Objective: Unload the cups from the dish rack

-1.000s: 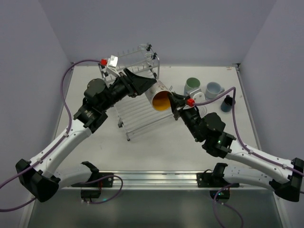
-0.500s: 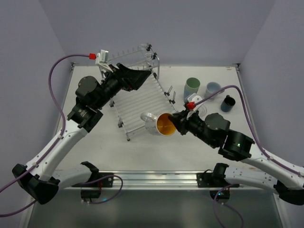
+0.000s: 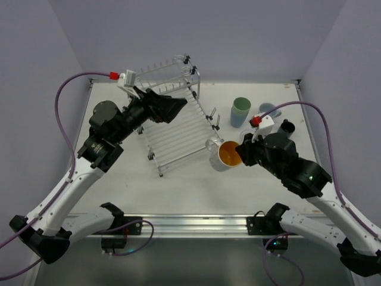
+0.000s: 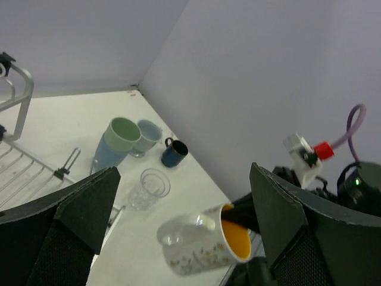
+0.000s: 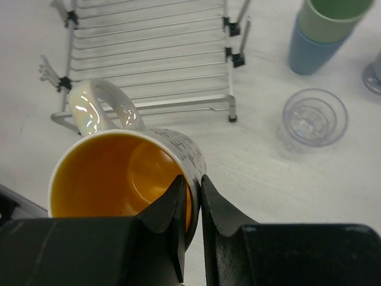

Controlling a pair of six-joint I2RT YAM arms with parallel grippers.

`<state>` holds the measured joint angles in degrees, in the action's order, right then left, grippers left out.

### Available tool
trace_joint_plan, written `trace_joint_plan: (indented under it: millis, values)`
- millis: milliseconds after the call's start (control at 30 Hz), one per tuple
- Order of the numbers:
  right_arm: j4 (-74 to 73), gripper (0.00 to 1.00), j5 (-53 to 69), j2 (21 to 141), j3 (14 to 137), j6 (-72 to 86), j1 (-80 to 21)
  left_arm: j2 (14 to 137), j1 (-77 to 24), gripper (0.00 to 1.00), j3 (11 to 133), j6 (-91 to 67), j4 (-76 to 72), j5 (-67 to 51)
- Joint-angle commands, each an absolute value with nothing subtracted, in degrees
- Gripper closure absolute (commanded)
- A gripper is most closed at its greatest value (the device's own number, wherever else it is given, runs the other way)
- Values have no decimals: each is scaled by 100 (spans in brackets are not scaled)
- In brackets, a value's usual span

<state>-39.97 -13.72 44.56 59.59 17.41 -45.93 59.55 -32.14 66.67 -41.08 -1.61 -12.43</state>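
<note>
My right gripper [image 3: 239,152] [image 5: 191,182] is shut on the rim of the white cup [image 3: 225,155] [image 5: 119,179] [image 4: 202,244]. One finger is inside its orange interior and one outside, and the cup is held tilted in the air just right of the dish rack [image 3: 178,128] [image 5: 149,53] [image 4: 18,161]. My left gripper [image 3: 181,102] [image 4: 184,170] hangs wide open over the rack's upper part with nothing in it. No cup shows on the rack's rods. A clear glass [image 3: 212,144] [image 5: 312,119] [image 4: 146,187] stands by the rack's right edge.
At the back right stand a pale green tumbler nested in a light blue one [image 3: 240,111] [image 4: 116,140] [image 5: 324,30], a pale grey mug [image 3: 268,109] [image 4: 146,136] and a dark blue mug [image 3: 287,127] [image 4: 174,153]. Walls close the table on three sides.
My left gripper let go of the white cup, opened wide and drew back left over the rack. My right arm carried the cup off the rack, down to its right side.
</note>
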Motion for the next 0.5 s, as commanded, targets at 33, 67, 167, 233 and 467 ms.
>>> trace_joint_plan:
  millis: [33,67,167,233,467]
  values:
    - [-4323,100,-1485,4324,6346,2285,-3641,5092,-3208,0,6083,-3306,544,-1643]
    - [-4385,100,-1494,4333,6311,2303,-3412,4941,-3208,0,5943,-3061,632,-1644]
    - [-4456,100,-1372,4359,6197,2364,-2586,4396,-3208,0,5477,-2595,1150,-1382]
    - [-4447,100,-1354,4429,6170,2382,-2041,4037,-3208,0,5231,-2426,1256,-1205]
    - [-3921,100,-1380,4860,5784,2487,-757,3481,-3330,0,4667,-1680,1477,-695]
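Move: The bare patch of table I seem to be taking the white mug to lies about 19 cm right of my right hand, 8 cm farther out and 28 cm down. The clear glass stands left of that patch, about 10 cm ahead and 8 cm right of this hand; the dark mug is some 15 cm ahead and 28 cm right, both roughly 24 cm below. From my left hand the patch is about 43 cm right, 1 cm ahead, 44 cm down. I keep the white mug's rim pinched in my right hand and swing it about 15 cm to the right, easing a little down and forward towards the dark mug, while the wrist turns some 35 degrees clockwise and its fingers tip slightly down. Meanwhile my empty left hand, still wide open, sinks and draws back and left, away from the mug, its left side rolling up. ##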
